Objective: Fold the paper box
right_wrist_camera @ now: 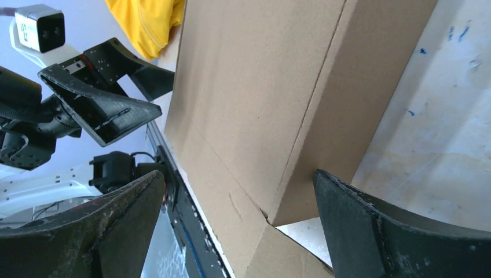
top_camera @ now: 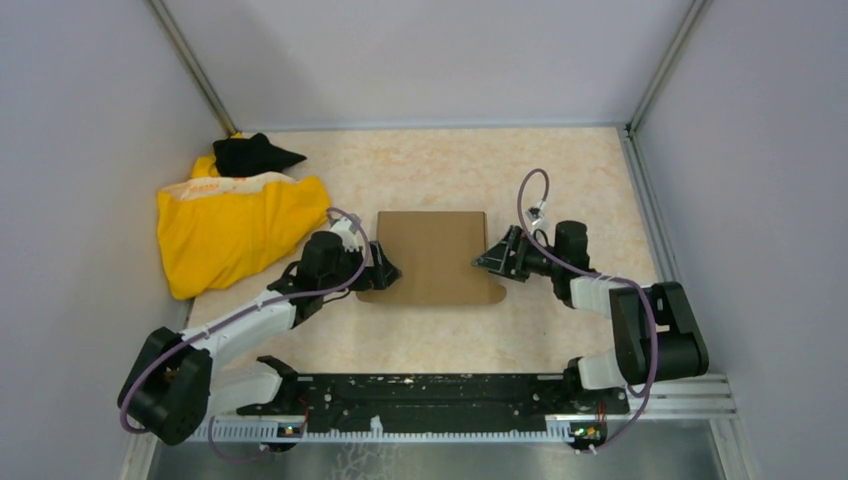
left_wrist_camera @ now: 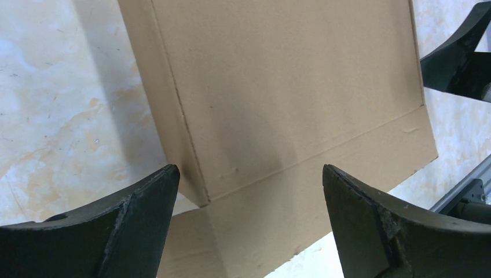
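Observation:
The paper box (top_camera: pixel 432 255) is a shallow brown cardboard mailer lying closed on the marbled table, its front flap spread flat toward the arms. My left gripper (top_camera: pixel 392 274) sits at the box's near left corner, jaws wide open, nothing between them. In the left wrist view the box (left_wrist_camera: pixel 289 92) fills the frame, its left corner between the open gripper (left_wrist_camera: pixel 250 174). My right gripper (top_camera: pixel 480 260) stands open at the box's right side. In the right wrist view the box's near right corner (right_wrist_camera: pixel 278 116) lies between the open gripper (right_wrist_camera: pixel 240 179).
A yellow cloth (top_camera: pixel 235 228) with a black cloth (top_camera: pixel 250 155) on top lies at the back left. Grey walls close in the table on three sides. A black rail (top_camera: pixel 420 400) carries the arm bases along the near edge.

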Motion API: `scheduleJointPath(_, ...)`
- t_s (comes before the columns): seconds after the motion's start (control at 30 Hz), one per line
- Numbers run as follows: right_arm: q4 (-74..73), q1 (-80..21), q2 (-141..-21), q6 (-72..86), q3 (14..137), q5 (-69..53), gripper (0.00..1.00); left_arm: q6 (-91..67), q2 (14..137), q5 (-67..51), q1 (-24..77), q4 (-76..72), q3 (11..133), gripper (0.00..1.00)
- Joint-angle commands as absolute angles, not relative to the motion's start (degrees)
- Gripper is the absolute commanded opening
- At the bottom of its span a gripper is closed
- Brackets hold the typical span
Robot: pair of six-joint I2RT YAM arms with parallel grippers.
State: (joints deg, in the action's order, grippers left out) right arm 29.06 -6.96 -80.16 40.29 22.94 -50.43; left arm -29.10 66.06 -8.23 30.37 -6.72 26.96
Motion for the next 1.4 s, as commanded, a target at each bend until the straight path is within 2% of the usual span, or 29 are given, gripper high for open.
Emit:
scheduleJointPath(0.0, 31.77, -9.19, -80.49, 40.31, 25.27, -50.39, 0.99, -30.11, 65.78, -11.0, 30.06, -10.0, 25.78, 0.99)
scheduleJointPath(0.37, 29.65, -11.23, -75.37, 41.91, 25.52, -49.82, 0.99, -30.9, 61.0, -14.9, 30.01, -6.82, 27.42, 0.99)
scheduleJointPath(0.8, 17.89, -11.73, -61.46, 43.69, 29.9, -50.38, 0.99, -31.81, 55.07, -18.25, 30.14, 4.64, 35.32, 0.99)
scheduleJointPath(1.37, 0.62, -11.7, -47.75, 50.27, 35.25, -51.05, 0.99, -31.09, 57.69, -24.68, 30.01, 24.41, 57.39, 0.99)
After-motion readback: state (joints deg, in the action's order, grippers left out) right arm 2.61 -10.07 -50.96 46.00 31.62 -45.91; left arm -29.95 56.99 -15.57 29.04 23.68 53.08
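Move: The closed paper box sits between the hands. From the left hand its middle is about 6 cm ahead, 9 cm to the right and 2 cm lower; from the right hand it is roughly 6 cm ahead, 8 cm to the left and 2 cm lower. Its untucked front flap reaches towards the robot, with its middle some 9 cm nearer than the box's middle. The yellow cloth lies about 26 cm left of the left hand and 3 cm ahead. Upward, both hands together, after the right one first presses in about 1 cm to the left: with grippers still wide open, they keep one finger each against the box's side walls near the front corners and raise that edge, the left about 15 cm, the right about 12 cm while drawing back some 3 cm near the end. ##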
